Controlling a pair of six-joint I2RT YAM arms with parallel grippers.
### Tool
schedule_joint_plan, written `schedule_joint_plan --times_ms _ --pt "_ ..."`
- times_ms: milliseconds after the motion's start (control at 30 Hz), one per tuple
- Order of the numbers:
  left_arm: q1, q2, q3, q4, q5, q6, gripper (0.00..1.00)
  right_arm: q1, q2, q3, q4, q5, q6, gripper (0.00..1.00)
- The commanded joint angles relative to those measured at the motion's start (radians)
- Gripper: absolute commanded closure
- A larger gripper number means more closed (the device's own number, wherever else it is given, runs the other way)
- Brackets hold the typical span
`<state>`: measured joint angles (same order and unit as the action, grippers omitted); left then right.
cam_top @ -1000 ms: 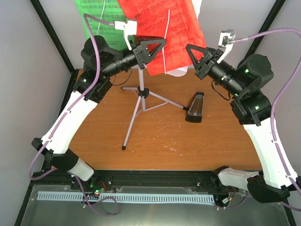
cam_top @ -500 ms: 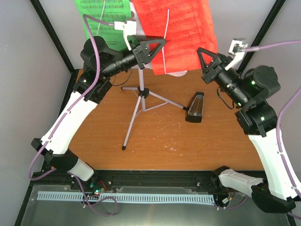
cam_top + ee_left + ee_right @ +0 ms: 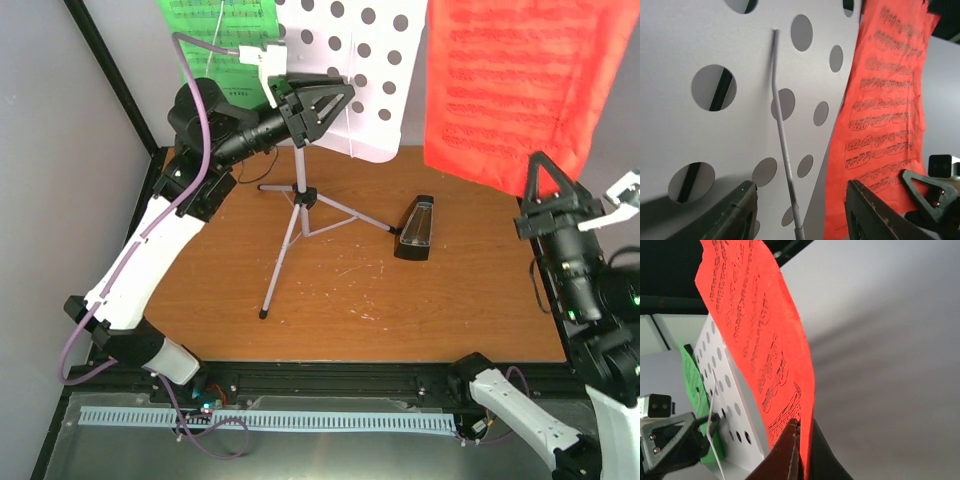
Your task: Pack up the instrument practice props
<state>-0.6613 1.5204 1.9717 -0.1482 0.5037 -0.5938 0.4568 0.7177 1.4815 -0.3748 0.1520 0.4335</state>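
Note:
The music stand's pale perforated desk rises at the back on thin silver tripod legs. A green music sheet still lies on the desk's left side. My left gripper is open at the desk face. In the left wrist view its fingers straddle the thin silver wire holder without touching it. My right gripper is shut on the lower edge of the red music sheet, holding it up clear of the stand, to its right. The black metronome stands on the table.
The brown wooden table is framed by black posts and grey walls. From the right wrist camera I see the red sheet in front of the desk, with the green sheet and the left gripper beyond.
My right gripper has pulled the red sheet off the stand and carried it right and toward the front. The left gripper's jaws have opened at the desk.

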Motion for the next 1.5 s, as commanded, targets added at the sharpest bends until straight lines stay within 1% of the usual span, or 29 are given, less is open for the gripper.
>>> schedule_joint_plan --times_ms 0,67,133,233,300,400,467,567,633,733,800,867,933,1033,1100,1233,1300,1367,1467 --pt "-0.006 -0.051 -0.007 0.011 0.005 0.033 0.44 0.006 -0.109 -0.075 -0.178 0.081 0.038 0.97" --pt "-0.007 -0.084 -0.059 0.024 0.032 0.052 0.40 0.006 -0.160 -0.134 -0.245 0.060 0.087 0.97" --pt "-0.006 -0.129 -0.145 0.051 0.101 0.102 0.32 0.006 -0.209 -0.205 -0.313 0.034 0.151 0.97" --pt "-0.006 -0.205 -0.311 0.074 0.186 0.126 0.24 0.006 -0.283 -0.329 -0.408 -0.017 0.244 0.97" --pt "-0.006 -0.266 -0.445 0.108 0.204 0.123 0.20 0.006 -0.336 -0.452 -0.425 -0.100 0.316 0.97" --pt "-0.006 -0.366 -0.660 0.172 0.202 0.090 0.19 0.006 -0.407 -0.674 -0.383 -0.278 0.420 0.97" --pt "-0.006 -0.423 -0.789 0.238 0.212 0.029 0.19 0.006 -0.423 -0.839 -0.336 -0.407 0.466 0.97" --pt "-0.006 -0.475 -0.961 0.327 0.253 -0.057 0.20 0.006 -0.461 -1.046 -0.293 -0.515 0.527 0.97" --pt "-0.006 -0.515 -1.048 0.313 0.222 -0.076 0.20 0.005 -0.502 -1.136 -0.297 -0.542 0.544 0.97" --pt "-0.006 -0.577 -1.152 0.227 0.118 -0.060 0.20 0.006 -0.534 -1.229 -0.330 -0.572 0.559 0.97" --pt "-0.004 -0.601 -1.199 0.172 0.053 -0.047 0.16 0.006 -0.535 -1.287 -0.343 -0.578 0.565 0.97" --pt "0.005 -0.604 -1.236 0.146 0.028 -0.035 0.09 0.006 -0.530 -1.318 -0.337 -0.559 0.567 0.97" --pt "0.036 -0.591 -1.275 0.145 0.038 -0.027 0.05 0.006 -0.517 -1.338 -0.307 -0.535 0.572 0.97" --pt "0.116 -0.558 -1.313 0.141 0.085 -0.031 0.04 0.006 -0.453 -1.376 -0.201 -0.544 0.587 0.97" --pt "0.150 -0.547 -1.316 0.132 0.084 -0.010 0.04 0.006 -0.389 -1.384 -0.128 -0.557 0.583 0.97" --pt "0.175 -0.545 -1.290 0.085 0.032 0.051 0.02 0.006 -0.247 -1.332 -0.050 -0.532 0.514 0.97" --pt "0.195 -0.536 -1.284 0.064 -0.020 0.063 0.01 0.006 -0.173 -1.300 -0.010 -0.520 0.474 0.97" --pt "0.221 -0.510 -1.275 0.044 -0.089 0.066 0.01 0.006 -0.107 -1.273 0.041 -0.523 0.433 0.97" --pt "0.239 -0.449 -1.243 0.039 -0.103 0.100 0.01 0.006 -0.016 -1.238 0.082 -0.511 0.386 0.97"
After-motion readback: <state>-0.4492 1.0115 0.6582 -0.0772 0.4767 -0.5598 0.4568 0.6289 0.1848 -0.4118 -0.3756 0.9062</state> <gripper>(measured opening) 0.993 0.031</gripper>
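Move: The right gripper already pinches the red sheet, clear of the stand. The bare tabletop it is bound for lies about 57 cm below that hand, 16 cm to the left and 2 cm ahead. The metronome is roughly 18 cm ahead, 1 cm left and 50 cm down; the stand's near foot is about 31 cm left, level fore and aft, down on the table. From the left gripper, at the stand's page wire, the same table spot is about 8 cm back, 1 cm right and 58 cm down. Keep the red sheet pinched and swing the right gripper down some 55 cm to the bare table in front of the metronome, ending about 9 cm farther left, fingers tipping down about 80 degrees. Meanwhile, spread the left fingers wide and back away from the page wire, dropping nearly 40 cm, then ease forward again and 10 cm left overall, to near the stand's legs. ##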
